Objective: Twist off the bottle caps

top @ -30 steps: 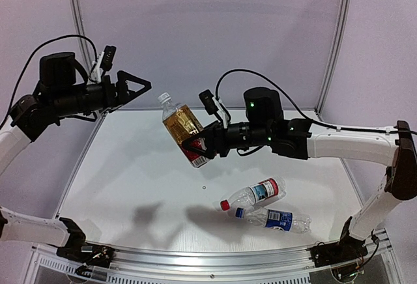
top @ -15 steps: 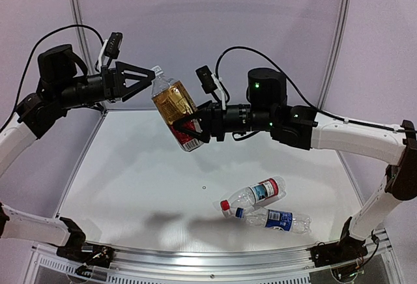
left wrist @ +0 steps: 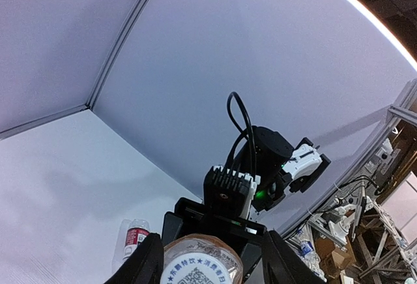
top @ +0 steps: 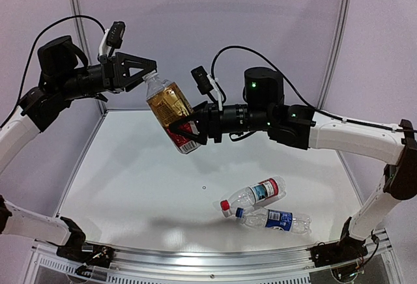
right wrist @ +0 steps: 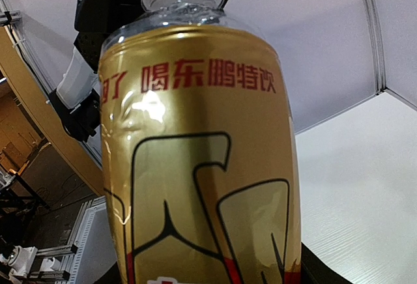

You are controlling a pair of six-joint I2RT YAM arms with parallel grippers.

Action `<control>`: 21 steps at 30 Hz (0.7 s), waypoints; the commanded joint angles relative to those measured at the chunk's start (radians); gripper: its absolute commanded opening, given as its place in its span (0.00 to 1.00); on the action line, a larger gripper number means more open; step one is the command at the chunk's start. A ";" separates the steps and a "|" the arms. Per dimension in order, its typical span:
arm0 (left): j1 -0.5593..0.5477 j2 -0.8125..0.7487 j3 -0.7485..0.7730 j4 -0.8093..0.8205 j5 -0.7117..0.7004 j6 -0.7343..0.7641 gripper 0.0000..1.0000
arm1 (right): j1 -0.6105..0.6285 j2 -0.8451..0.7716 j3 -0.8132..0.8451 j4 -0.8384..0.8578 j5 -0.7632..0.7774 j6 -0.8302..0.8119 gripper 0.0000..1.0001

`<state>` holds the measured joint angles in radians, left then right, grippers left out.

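My right gripper (top: 184, 131) is shut on the lower body of the amber bottle with the gold-red label (top: 168, 107) and holds it tilted in the air, neck toward the upper left. That bottle (right wrist: 202, 160) fills the right wrist view. My left gripper (top: 147, 73) stands around its white cap (left wrist: 201, 268). One finger (left wrist: 144, 263) is against the cap and a narrow gap shows at the other finger (left wrist: 281, 261). The red-white label bottle (top: 255, 195) with a red cap (top: 225, 204) and the blue label bottle (top: 277, 219) with a blue cap (top: 240, 213) lie on the table.
The two lying bottles rest side by side at the white table's (top: 130, 186) front right, under the right arm. Grey walls and metal posts close in the back and sides. The red-label bottle (left wrist: 133, 238) also shows in the left wrist view.
The right arm carried the amber bottle up and to the left. The left gripper came forward over the white cap and its jaws narrowed around it.
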<state>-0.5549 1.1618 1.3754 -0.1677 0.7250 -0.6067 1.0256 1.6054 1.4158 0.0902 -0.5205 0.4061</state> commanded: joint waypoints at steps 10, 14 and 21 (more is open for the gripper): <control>0.004 -0.017 -0.009 -0.033 -0.002 0.017 0.13 | 0.008 0.040 0.063 -0.029 -0.022 -0.007 0.41; 0.003 -0.029 -0.031 -0.073 -0.053 0.013 0.10 | 0.009 0.050 0.074 -0.038 0.000 -0.011 0.41; -0.016 0.012 0.081 -0.401 -0.364 -0.121 0.13 | 0.027 0.071 0.098 -0.121 0.377 -0.133 0.38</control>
<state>-0.5533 1.1423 1.3750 -0.2970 0.5785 -0.6262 1.0405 1.6413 1.4643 0.0288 -0.4187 0.3702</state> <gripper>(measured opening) 0.300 0.618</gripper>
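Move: Around the cap of the gold bottle, the left hand's fingers stand half open, with the cap about 1 cm to their right and 1 cm below; the bottle's body is centred some 6 cm right, 6 below and 2 back. From the right hand, which holds the bottle low down, the cap lies about 9 cm left, 4 ahead and 10 up. On the table some 35 cm below that hand, the red-cap bottle lies 17 cm right and 2 ahead, the blue-cap bottle 24 right and 8 back. Closing on the cap, the left fingers pinch it while the hand stays almost in place, then the hand goes about 3 cm down, forward and a little left, its wrist turning some 10 degrees, mostly counter-clockwise. The right hand keeps its grip on the bottle, creeps up slightly, then moves about 1.5 cm forward and 1 cm down, turning a little clockwise. ##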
